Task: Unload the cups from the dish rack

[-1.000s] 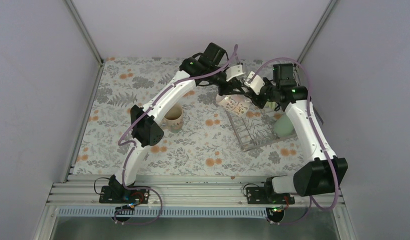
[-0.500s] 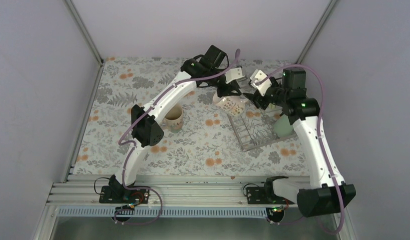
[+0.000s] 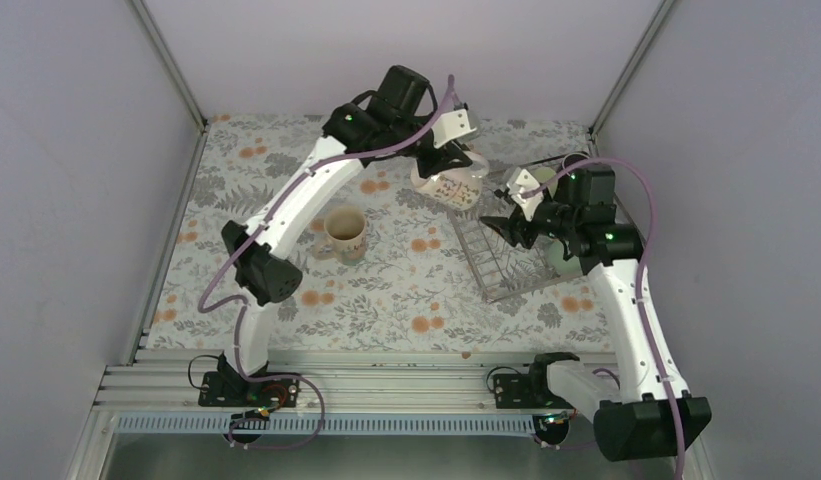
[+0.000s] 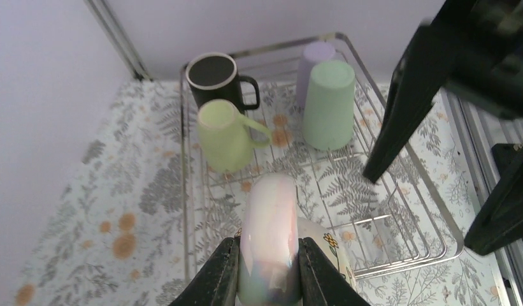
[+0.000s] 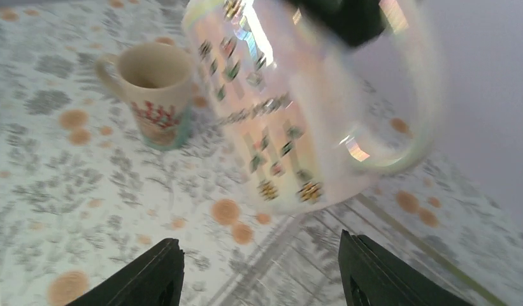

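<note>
My left gripper [image 4: 269, 247] is shut on the pearly handle of a patterned mug [image 3: 448, 186], which hangs tilted in the air just off the far left corner of the dish rack [image 3: 496, 275]. My right gripper [image 3: 508, 228] stands open over the rack with nothing between its fingers [image 5: 150, 280], and the patterned mug [image 5: 290, 115] is above and ahead of it. In the dish rack [image 4: 182, 159] stand a black mug [image 4: 214, 73], a pale green mug [image 4: 223, 131], a green tumbler [image 4: 329, 105] and a lavender tumbler [image 4: 316, 54].
A cream patterned mug [image 3: 344, 232] stands upright on the flowered tablecloth left of the rack, also in the right wrist view [image 5: 153, 89]. Grey walls close in the table on the left, far and right sides. The right arm's black fingers [image 4: 405, 108] hang over the rack's left half.
The right gripper let go of the patterned mug, opened and drew back toward the near side. The left arm carried the mug left and farther, off the rack.
</note>
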Robot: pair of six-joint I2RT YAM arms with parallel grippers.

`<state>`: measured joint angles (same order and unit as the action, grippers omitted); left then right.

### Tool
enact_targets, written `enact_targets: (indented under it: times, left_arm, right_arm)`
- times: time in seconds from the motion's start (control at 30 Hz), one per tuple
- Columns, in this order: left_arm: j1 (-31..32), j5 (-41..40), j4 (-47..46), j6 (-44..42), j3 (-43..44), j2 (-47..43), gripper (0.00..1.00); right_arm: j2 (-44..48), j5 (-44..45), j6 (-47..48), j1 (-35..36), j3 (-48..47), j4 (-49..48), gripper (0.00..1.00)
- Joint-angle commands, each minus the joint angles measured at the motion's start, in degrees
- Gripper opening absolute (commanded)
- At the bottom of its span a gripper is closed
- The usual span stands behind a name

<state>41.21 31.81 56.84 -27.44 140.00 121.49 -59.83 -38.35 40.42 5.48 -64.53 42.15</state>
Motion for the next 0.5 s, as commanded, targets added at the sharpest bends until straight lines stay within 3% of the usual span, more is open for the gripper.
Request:
enact_targets:
  times: [0.0,0.17,0.33,0.47]
  left_arm:
    - [-0.51,0.86,-6.25,1.2,-0.49,-7.68,0.02]
    - [-1.07,-2.43,-13.34,3.17,-6.65,-14.28,0.02]
    - [-3.32,-7.23,-19.61,4.75,-11.61,-20.42,0.02]
    - [-10.13,-3.78,-27.25,9.11,-18.86,-26.95,0.02]
  right_arm:
    - [0.9,-15.19,-2.27,-0.77,3.1,-2.6,0.63]
    - [-3.95,-26.59,-1.15,-0.78,0.78,-0.32,0.63]
    - [-8.95,-27.3,2.27,-0.81,-4.97,4.24,0.63]
    - [-9.54,-29.41,1.22,-0.82,-5.37,2.24,0.63]
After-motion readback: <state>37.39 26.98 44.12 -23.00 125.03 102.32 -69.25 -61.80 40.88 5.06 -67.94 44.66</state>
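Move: The left hand already holds the patterned cup. Its likely goal is the open table by the standing cup, which is about 23 cm to this hand's left, level with it fore and aft, and 24 cm below. The dish rack's middle lies some 26 cm to this hand's right, 7 cm farther out and 26 cm below. From the open right hand, the standing cup is roughly 31 cm left, 7 cm ahead and 20 cm below. Left hand carries the held cup about 10 cm up, 7 left, while the open right hand swings left. ##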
